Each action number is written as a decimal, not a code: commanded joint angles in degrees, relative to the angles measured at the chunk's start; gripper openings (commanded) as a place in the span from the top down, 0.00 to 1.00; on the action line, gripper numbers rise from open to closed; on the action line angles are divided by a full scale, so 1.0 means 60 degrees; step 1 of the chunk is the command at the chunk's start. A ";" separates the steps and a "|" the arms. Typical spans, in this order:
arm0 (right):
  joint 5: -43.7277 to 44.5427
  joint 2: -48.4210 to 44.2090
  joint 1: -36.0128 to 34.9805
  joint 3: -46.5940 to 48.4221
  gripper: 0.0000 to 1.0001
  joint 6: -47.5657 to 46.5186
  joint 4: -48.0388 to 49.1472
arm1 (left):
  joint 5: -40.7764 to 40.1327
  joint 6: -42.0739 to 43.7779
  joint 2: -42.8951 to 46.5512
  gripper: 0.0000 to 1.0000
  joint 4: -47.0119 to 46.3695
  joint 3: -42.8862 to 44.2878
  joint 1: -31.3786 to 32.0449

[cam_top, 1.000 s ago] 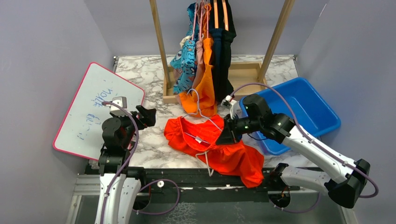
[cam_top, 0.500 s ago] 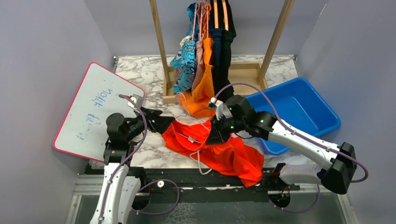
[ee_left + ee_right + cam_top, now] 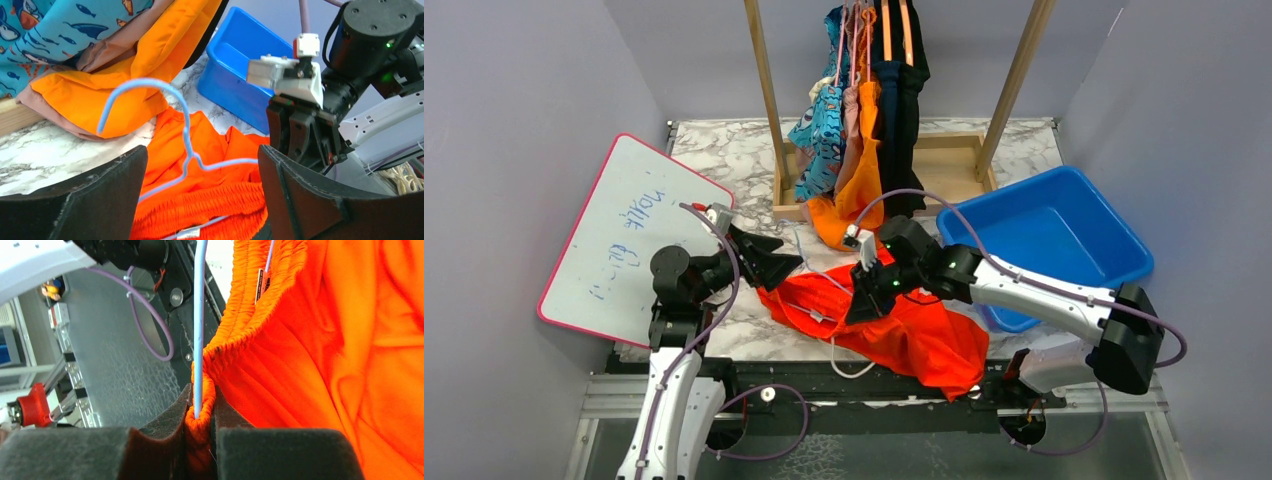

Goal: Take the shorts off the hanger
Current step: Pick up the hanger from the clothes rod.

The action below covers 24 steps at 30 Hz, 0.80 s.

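Red-orange shorts (image 3: 914, 335) lie crumpled on the marble table, still threaded on a pale blue wire hanger (image 3: 186, 135). My right gripper (image 3: 857, 308) is shut on the elastic waistband together with the hanger wire (image 3: 199, 315), pinching both between its pads (image 3: 200, 420). At the shorts' left edge my left gripper (image 3: 786, 268) is open. In the left wrist view its fingers (image 3: 80, 200) straddle the waistband (image 3: 215, 205) and the hanger's lower wire without pressing them.
More shorts hang on the wooden rack (image 3: 769, 100) at the back: blue cartoon print (image 3: 821, 140), bright orange (image 3: 862, 180), dark navy (image 3: 906, 110). A blue bin (image 3: 1064, 225) stands at the right. A pink-edged whiteboard (image 3: 619, 240) lies at the left.
My left gripper has swung right to the shorts' left edge, its jaws narrowing a little. My right gripper has dragged the waistband and hanger leftward.
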<state>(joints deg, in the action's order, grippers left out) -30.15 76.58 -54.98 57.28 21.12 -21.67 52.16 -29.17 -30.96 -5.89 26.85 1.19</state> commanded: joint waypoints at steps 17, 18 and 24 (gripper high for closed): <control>-0.0718 -0.0074 -0.0557 0.0082 0.99 0.0595 0.1803 | 0.0127 0.0002 -0.0773 0.55 -0.0110 -0.0110 0.0005; -0.0799 -0.0095 -0.0555 0.0047 0.99 0.0603 0.1809 | 0.0158 -0.0012 -0.0829 0.55 -0.0112 -0.0104 0.0017; -0.1038 -0.0340 -0.0578 -0.0228 0.99 0.0708 0.2007 | 0.0229 0.0019 -0.0974 0.76 -0.0112 -0.0095 0.0065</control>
<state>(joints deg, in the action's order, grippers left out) -32.88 77.76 -58.13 56.69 25.15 -14.83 52.75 -29.85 -36.34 -5.91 25.98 1.50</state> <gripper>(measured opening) 0.127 0.271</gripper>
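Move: The hanger's neck hangs just in front of the left hand's open fingers, about 2 cm ahead, 3 cm right and 3 cm below; the right hand, already pinching the hanger's end with the waistband, has that neck roughly 7 cm ahead, 10 cm left and 5 cm above. From the left hand, the middle of the red shorts lies some 6 cm back, 16 cm right and 14 cm below. The hanging orange shorts' lower end is about 12 cm ahead, 11 cm right and 12 cm below the left hand. The hanger's neck is carried in between the left fingers: the right hand keeps its pinch on the hanger's end and waistband, easing about 2.5 cm left and 2 cm back, dipping slightly, then rising. The left hand sinks about 2.5 cm, edging forward and tipping slightly down, as its fingers close most of the way around the neck just below the hook. ##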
